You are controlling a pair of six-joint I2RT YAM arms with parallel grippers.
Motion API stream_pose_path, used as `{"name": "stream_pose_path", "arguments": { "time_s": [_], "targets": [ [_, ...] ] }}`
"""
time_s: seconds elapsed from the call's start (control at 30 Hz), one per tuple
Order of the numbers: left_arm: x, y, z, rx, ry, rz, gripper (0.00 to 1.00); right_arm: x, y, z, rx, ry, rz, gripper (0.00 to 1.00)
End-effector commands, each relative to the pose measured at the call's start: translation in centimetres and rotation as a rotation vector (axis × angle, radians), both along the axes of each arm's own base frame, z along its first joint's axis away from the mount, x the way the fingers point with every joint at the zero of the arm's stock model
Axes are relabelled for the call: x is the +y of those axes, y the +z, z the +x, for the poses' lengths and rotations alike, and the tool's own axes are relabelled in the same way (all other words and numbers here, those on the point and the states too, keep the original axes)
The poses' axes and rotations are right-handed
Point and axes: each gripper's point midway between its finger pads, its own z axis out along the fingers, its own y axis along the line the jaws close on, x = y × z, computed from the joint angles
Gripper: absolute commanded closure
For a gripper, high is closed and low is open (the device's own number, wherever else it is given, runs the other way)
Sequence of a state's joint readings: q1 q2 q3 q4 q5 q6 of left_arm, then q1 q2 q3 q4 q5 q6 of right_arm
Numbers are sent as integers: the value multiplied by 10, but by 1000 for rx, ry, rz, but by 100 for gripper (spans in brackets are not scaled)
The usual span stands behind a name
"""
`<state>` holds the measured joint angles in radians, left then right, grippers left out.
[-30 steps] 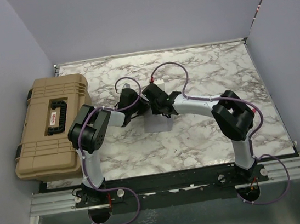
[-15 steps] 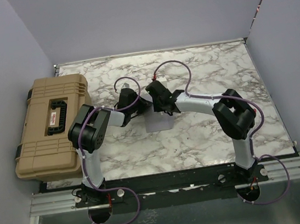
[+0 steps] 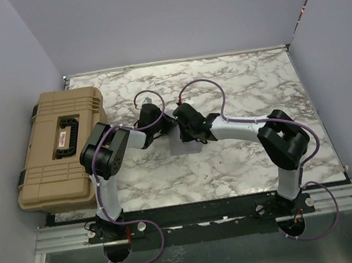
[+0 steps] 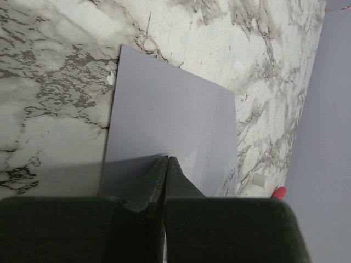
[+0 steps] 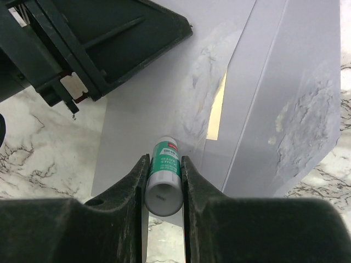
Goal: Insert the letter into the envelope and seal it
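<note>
The grey envelope point(image 5: 142, 126) lies flat on the marble table with its flap point(image 5: 299, 66) open, and white glue smears show on both. A thin strip of the peach letter point(image 5: 216, 107) shows in the gap at the flap fold; the rest of it is hidden. My right gripper point(image 5: 163, 175) is shut on a green-and-white glue stick point(image 5: 164, 167), whose tip touches the envelope. My left gripper point(image 4: 167, 160) is shut, with its tips resting on the envelope point(image 4: 170, 109). In the top view both grippers, left point(image 3: 164, 125) and right point(image 3: 187, 134), meet at the table's middle and cover the envelope.
A big tan hard case point(image 3: 58, 147) sits at the table's left edge. A small white cap point(image 4: 255, 179) and a red piece point(image 4: 278, 192) lie beside the envelope. Purple walls close in the left, back and right sides.
My right gripper has moved nearer over the envelope with the glue stick, now hiding it in the top view. The left gripper has stayed in place.
</note>
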<state>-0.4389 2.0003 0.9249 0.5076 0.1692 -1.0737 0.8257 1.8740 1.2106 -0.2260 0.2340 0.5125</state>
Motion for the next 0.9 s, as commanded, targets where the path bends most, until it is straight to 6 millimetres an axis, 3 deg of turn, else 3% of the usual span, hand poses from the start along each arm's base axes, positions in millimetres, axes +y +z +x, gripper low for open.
{"name": "stream_pose_path", "arguments": {
  "time_s": [0.0,0.2,0.4,0.6,0.73,0.87],
  "targets": [
    [53,-97,-51,266,53,262,100,-31,-34,-27,109,-21,-162,100],
    [50,-97,-51,267,38,255,100,-50,-36,3,65,-137,-225,100],
    [49,-98,-51,269,32,251,100,-35,-34,32,23,-117,-207,100],
    [49,-99,-51,269,32,255,100,-37,-39,58,18,-171,-216,100],
    [51,-101,-52,273,39,259,100,-37,-36,62,25,-177,-220,100],
    [52,-101,-50,272,46,260,100,-35,-33,40,59,-127,-192,100]
  ]
}}
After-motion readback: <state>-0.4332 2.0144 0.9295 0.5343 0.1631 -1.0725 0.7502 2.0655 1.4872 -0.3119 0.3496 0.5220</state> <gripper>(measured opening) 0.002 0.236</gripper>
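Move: The glue stick in your right gripper points down at the envelope, whose middle lies about 6 cm ahead, 2 cm left and 4 cm below that hand. The bared strip of letter is some 7 cm ahead and 2 cm right, the open flap roughly 9 cm ahead and 6 cm right, and the left fingertips about 11 cm ahead and 4 cm left. From the left hand, the envelope's middle lies around 4 cm back and 2 cm right. Run the right gripper forward about 7.5 cm, nearly level, keeping the glue stick gripped with its tip on the envelope body, left of the letter opening, until it comes close beside the left fingertips; turn the wrist some 10 degrees clockwise on the way. Keep the closed left fingertips resting on the envelope to hold it down, letting them give only about half a centimetre forward. ##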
